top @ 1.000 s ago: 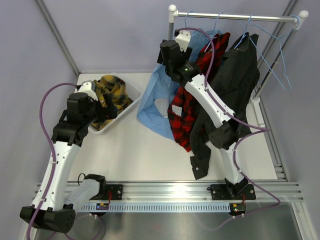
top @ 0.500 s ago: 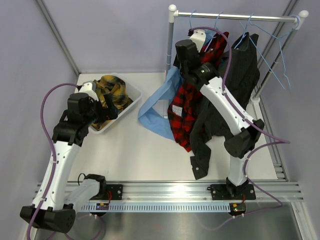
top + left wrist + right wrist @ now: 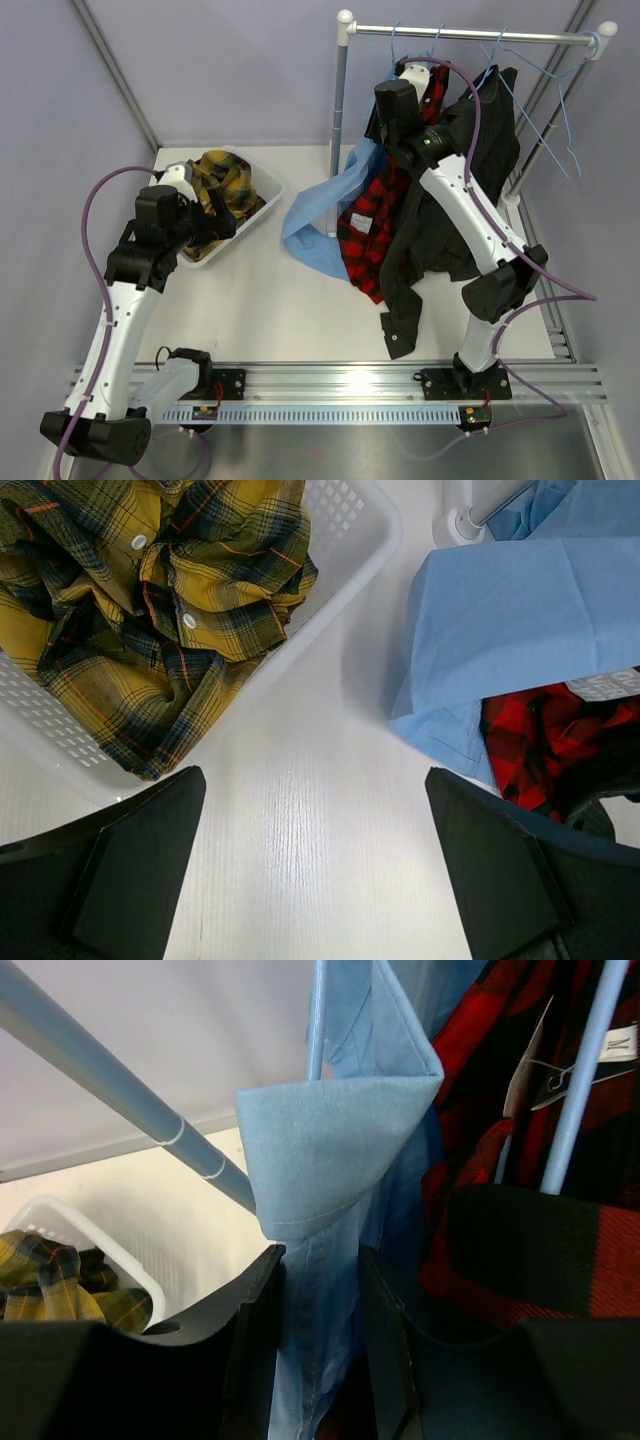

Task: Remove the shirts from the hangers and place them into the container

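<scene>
The light blue shirt (image 3: 335,1150) hangs on a pale-blue wire hanger (image 3: 316,1020), and my right gripper (image 3: 320,1340) is closing on its front placket just below the collar. From above, this gripper (image 3: 385,135) is under the rail, with the blue shirt (image 3: 320,215) trailing down to the table. The red-and-black plaid shirt (image 3: 370,230) and the black shirt (image 3: 470,160) hang beside it. The yellow-and-black plaid shirt (image 3: 150,600) lies in the white container (image 3: 370,540). My left gripper (image 3: 315,870) stands open over bare table beside the container.
The metal rail (image 3: 470,35) spans the back right on white-capped posts, one post (image 3: 120,1080) passing close to my right gripper. Empty hangers (image 3: 545,100) hang at its right end. A post foot (image 3: 455,525) stands near the blue shirt's hem.
My right arm has swung right and up under the rail, and its jaws are closing on the light blue shirt. The shirt's upper part followed to the right. The left arm has stayed still.
</scene>
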Robot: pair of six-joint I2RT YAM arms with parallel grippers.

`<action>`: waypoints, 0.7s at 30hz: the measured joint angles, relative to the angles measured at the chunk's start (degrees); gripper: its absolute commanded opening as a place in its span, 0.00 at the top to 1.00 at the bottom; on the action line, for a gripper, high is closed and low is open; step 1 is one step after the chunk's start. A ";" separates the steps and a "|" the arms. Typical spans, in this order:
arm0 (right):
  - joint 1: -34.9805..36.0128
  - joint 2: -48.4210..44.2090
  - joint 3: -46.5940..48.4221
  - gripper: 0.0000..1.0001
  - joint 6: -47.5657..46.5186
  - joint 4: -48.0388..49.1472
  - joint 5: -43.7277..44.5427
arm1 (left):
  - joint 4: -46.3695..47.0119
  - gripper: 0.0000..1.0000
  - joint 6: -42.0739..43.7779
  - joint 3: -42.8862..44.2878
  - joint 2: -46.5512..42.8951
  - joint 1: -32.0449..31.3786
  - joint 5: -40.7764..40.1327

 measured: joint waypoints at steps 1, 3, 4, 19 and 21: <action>-0.07 0.02 -0.04 0.57 0.04 -0.11 -0.39 | 0.00 0.01 0.00 0.00 0.00 0.00 0.02; -0.15 0.04 -0.04 0.69 0.00 -0.11 -1.70 | 0.00 0.01 0.00 0.00 0.02 0.00 0.09; -0.17 0.07 0.02 0.75 0.09 -0.20 -2.08 | 0.00 0.01 0.00 0.00 0.02 0.00 0.11; -0.48 -2.12 3.34 1.00 -8.96 -4.63 -6.36 | 0.00 0.01 0.00 0.26 0.70 0.00 0.20; -0.48 -4.31 3.34 1.00 -10.10 -5.46 -6.62 | 0.02 0.01 0.02 0.35 0.81 0.00 0.22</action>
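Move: The blue shirt's folded collar is right in front of the right hand, about 3 cm ahead and 4 cm above, with the front cloth just below it already between the half-open fingers. The red-black shirt's collar hangs some 9 cm to the right and 3 cm ahead, a few centimetres up. The rack's post stands roughly 8 cm to the left and 2 cm ahead. From the left hand the blue collar lies about 22 cm ahead, 33 cm right and 13 cm up. The right hand first holds its place, fingers pointing forward and a little down, and shuts them from under half open to nearly closed, pinching the blue shirt's front just below the collar. Keeping that pinch, it then draws up and back by about 5 cm in all, speeding up at the end, while turning some 10 degrees counter-clockwise. ##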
